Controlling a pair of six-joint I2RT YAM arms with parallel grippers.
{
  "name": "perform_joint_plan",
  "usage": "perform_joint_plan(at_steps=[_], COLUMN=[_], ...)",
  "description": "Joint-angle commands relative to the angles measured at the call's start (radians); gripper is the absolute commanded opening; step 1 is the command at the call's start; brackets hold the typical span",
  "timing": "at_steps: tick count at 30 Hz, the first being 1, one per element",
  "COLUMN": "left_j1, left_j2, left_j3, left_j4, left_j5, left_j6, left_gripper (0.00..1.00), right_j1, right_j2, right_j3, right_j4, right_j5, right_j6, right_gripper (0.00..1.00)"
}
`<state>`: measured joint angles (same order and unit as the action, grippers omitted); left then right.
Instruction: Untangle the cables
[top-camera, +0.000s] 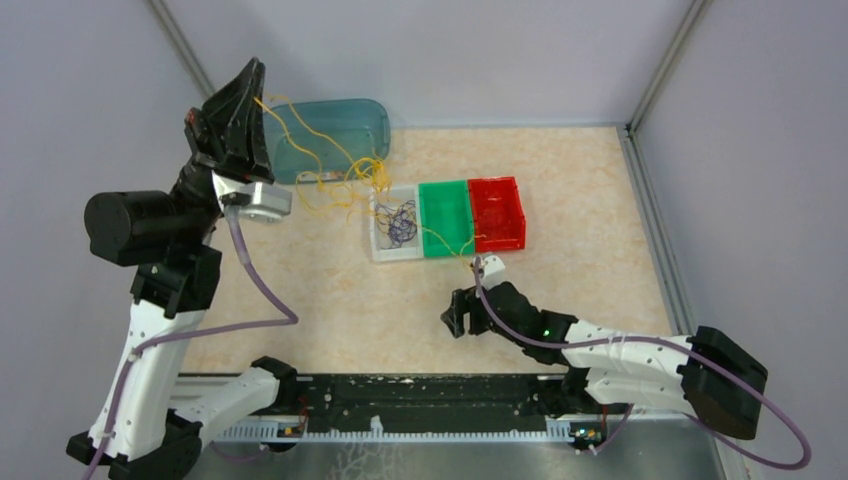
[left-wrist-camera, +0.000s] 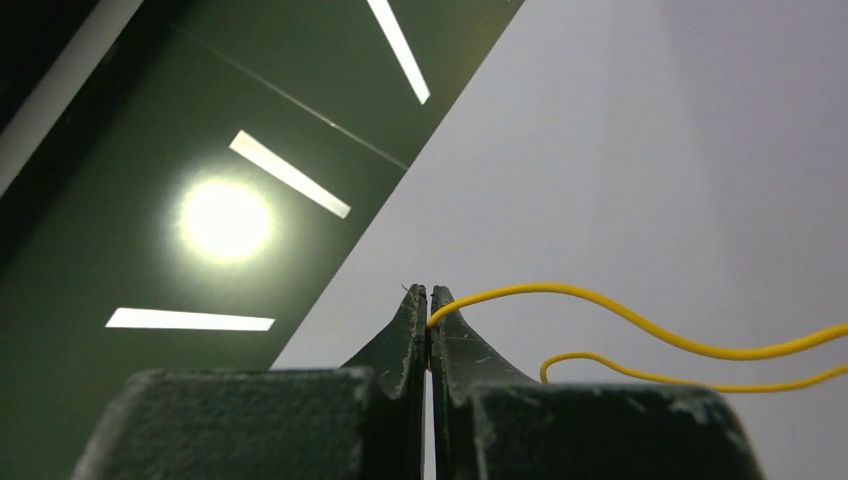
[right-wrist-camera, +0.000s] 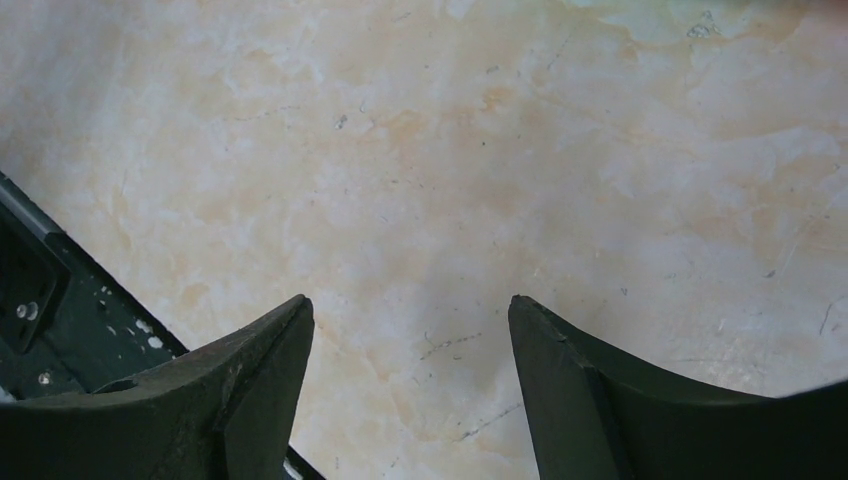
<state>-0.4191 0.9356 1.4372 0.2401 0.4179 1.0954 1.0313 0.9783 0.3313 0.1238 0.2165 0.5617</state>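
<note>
My left gripper (top-camera: 256, 68) is raised high at the far left, shut on a thin yellow cable (top-camera: 318, 138). The cable trails down from the jaws to a yellow clump (top-camera: 362, 178) beside the trays. In the left wrist view the cable (left-wrist-camera: 600, 306) leaves the closed gripper (left-wrist-camera: 429, 292) to the right. A dark purple clump (top-camera: 400, 222) lies in the clear tray (top-camera: 380, 244). Red cables are not visible. My right gripper (top-camera: 452, 322) is open and empty, low over the table near the front; its fingers (right-wrist-camera: 270, 350) frame bare tabletop.
A green tray (top-camera: 447, 215) and a red tray (top-camera: 497, 213) stand in a row right of the clear tray. A teal translucent bin (top-camera: 335, 135) stands upright at the back. Grey walls close the table's sides; a black rail (top-camera: 420, 395) runs along the front.
</note>
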Motion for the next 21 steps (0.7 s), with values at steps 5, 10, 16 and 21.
perform_joint_plan(at_steps=[5, 10, 16, 21], left_j1=[-0.003, -0.001, 0.011, 0.021], left_j2=[0.097, 0.198, 0.359, 0.354], left_j3=[0.168, 0.311, 0.560, 0.534], left_j4=[0.087, 0.088, 0.032, -0.110], left_j5=[-0.226, -0.260, -0.286, -0.180], left_j6=[0.135, 0.180, 0.246, 0.149], left_gripper=[0.00, 0.00, 0.00, 0.00], right_j1=[-0.006, -0.012, -0.014, -0.014], right_j2=[-0.074, -0.196, -0.361, -0.486], right_j3=[-0.071, -0.132, -0.197, -0.214], right_j4=[-0.004, -0.053, -0.158, -0.189], right_j5=[0.056, 0.086, 0.112, 0.105], right_j6=[0.062, 0.114, 0.162, 0.158], right_gripper=[0.74, 0.74, 0.75, 0.75])
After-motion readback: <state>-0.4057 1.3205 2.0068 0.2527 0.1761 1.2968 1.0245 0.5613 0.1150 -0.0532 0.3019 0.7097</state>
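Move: The yellow cable is already pinched in the left fingers. Its loose bundle hangs about 17 cm ahead of the left hand, 9 cm to the right and 35 cm lower. The green tray is about 26 cm ahead, 25 cm right and 63 cm down; the white tray with the purple cable is level with it, 13 cm to its left. From the empty right hand, the yellow bundle lies roughly 21 cm ahead, 19 cm left and 22 cm up. The yellow cable, still gripped in the shut left fingers, is hoisted higher above the trays: the left hand climbs about 12 cm, drifting some 4 cm forward and 4 cm left, while its fingers tilt further up and swing counter-clockwise. The open right hand draws about 5 cm to the right, away from the white tray, easing slightly back and down and turning a little clockwise. ##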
